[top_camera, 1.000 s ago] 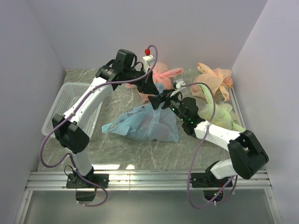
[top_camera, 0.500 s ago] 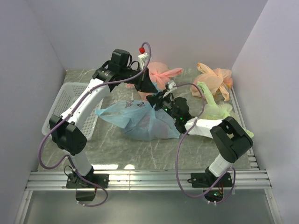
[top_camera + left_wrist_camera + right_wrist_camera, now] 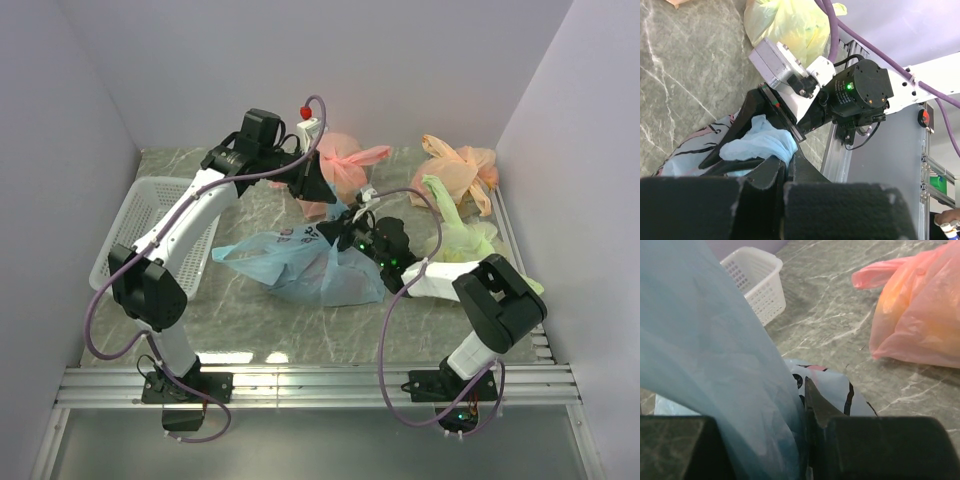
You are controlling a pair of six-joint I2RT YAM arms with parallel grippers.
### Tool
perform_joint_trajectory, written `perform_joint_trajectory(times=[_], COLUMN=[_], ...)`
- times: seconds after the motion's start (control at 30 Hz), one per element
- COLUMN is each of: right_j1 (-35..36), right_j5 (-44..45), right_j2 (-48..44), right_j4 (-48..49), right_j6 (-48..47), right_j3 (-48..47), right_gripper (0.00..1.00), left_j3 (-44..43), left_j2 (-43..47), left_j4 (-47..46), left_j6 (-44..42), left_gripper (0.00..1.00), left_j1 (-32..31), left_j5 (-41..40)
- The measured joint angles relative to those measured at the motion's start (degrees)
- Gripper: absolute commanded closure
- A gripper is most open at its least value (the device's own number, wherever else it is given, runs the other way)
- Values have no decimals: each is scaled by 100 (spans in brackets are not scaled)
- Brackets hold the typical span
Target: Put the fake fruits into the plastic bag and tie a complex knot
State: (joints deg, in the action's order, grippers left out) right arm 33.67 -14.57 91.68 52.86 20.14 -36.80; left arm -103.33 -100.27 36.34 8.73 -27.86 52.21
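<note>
The light blue plastic bag [image 3: 305, 268] lies bulging mid-table, its dark print showing [image 3: 685, 150]. No fake fruits show; whatever is in the bag is hidden by its film. My left gripper [image 3: 318, 190] hovers above the bag's top, shut on a strip of blue handle [image 3: 786, 167]. My right gripper [image 3: 343, 228] sits just below it, shut on a bunched blue handle [image 3: 757, 142]. In the right wrist view the blue film [image 3: 715, 340] drapes over one finger and runs between the right gripper's jaws [image 3: 802, 390]. I cannot make out a knot.
A white basket [image 3: 150, 225] [image 3: 755, 275] stands at the left. Two tied pink-orange bags [image 3: 345, 160] [image 3: 460, 165] lie at the back; one shows close by [image 3: 920, 310]. A yellow-green bag [image 3: 460, 235] [image 3: 785, 20] lies at the right beside the right arm.
The right gripper has gone from open to shut on the blue handle, and its arm has folded in toward the bag. The left gripper stayed in place; the bag's left flap shifted.
</note>
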Motion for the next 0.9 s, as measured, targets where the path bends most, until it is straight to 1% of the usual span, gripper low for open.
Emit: perform_joint_trajectory(times=[0.03, 0.07, 0.13, 0.17, 0.23, 0.27, 0.33, 0.37, 0.47, 0.5, 0.57, 0.6, 0.63, 0.67, 0.77, 0.9], right_j1=[-9, -15, -37, -63, -129, -164, -271, -330, -435, -463, -492, -503, -518, -518, -520, -520], right_j5=[-22, -59, -199, -289, -426, -476, -520, -531, -570, -588, -619, -643, -660, -691, -776, -846], right_j2=[7, 7, 7, 7, -4, -33, -48, -46, -55, -85, -181, -232, -260, -286, -306, -304], right_j4=[-7, -13, -83, -166, -341, -533, -1110, -1421, -1978, -2103, -2334, -2470, -2535, -2605, -2763, -2940], right_j6=[-11, -17, -11, -2, 2, 11, 66, 101, 153, 173, 190, 201, 219, 245, 304, 330], right_j3=[0, -2, -31, -61, -107, -129, -114, -105, -90, -90, -107, -146, -173, -208, -308, -396], right_gripper=[88, 100, 100, 100, 100, 100, 100, 100, 100, 100, 100, 100, 100, 100, 100, 100], left_j3=[0, 0, 0, 0, -11, -72, -249, -358, -343, -208, 354, 695, 1071, 1412, 2197, 2437], left_j2=[-2, -4, -9, -11, -22, -55, -79, -55, 192, 348, 807, 1069, 1346, 1572, 2059, 1969], left_j4=[4, 15, 37, 66, 151, 190, 186, 149, 61, 50, -17, -9, -26, -109, -162, -343], left_j6=[-2, -13, -57, -105, -210, -260, -372, -393, -669, -802, -1012, -1143, -1279, -1392, -1648, -2046], left_gripper=[100, 100, 100, 96, 82, 67, 46, 33, 23, 23, 22, 17, 6, 2, 1, 1], left_j1=[0, 0, -2, 0, 0, 0, 15, 37, 79, 98, 120, 127, 125, 116, 11, -297], left_j5=[-2, -4, -37, -79, -162, -164, -186, -236, -496, -612, -890, -999, -1095, -1169, -1364, -1670])
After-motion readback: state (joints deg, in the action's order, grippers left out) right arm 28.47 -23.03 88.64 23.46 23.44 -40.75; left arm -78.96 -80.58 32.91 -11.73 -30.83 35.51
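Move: The bag's gathered neck, between the right fingers at the right hand point, lies about 14 cm below the left hand and 2 cm farther out, 1 cm to its right. The left fingers still grip the tail rising from it. From the left hand, the bag's body is some 3 cm back, straight below by 26; its loose flap is 21 cm left, 1 ahead and 27 below; the pink bag stands 18 ahead, 5 right and 26 below. Down by about 6 cm, and a little right and back, goes the right hand after shutting fully on the bag's neck, its fingertips tipping down some 20 degrees with the grip kept. The left hand opens wide, letting go of the tail, rises slightly and forward, then sweeps left, back and down beside the neck, rolling so that its forward side lifts. ##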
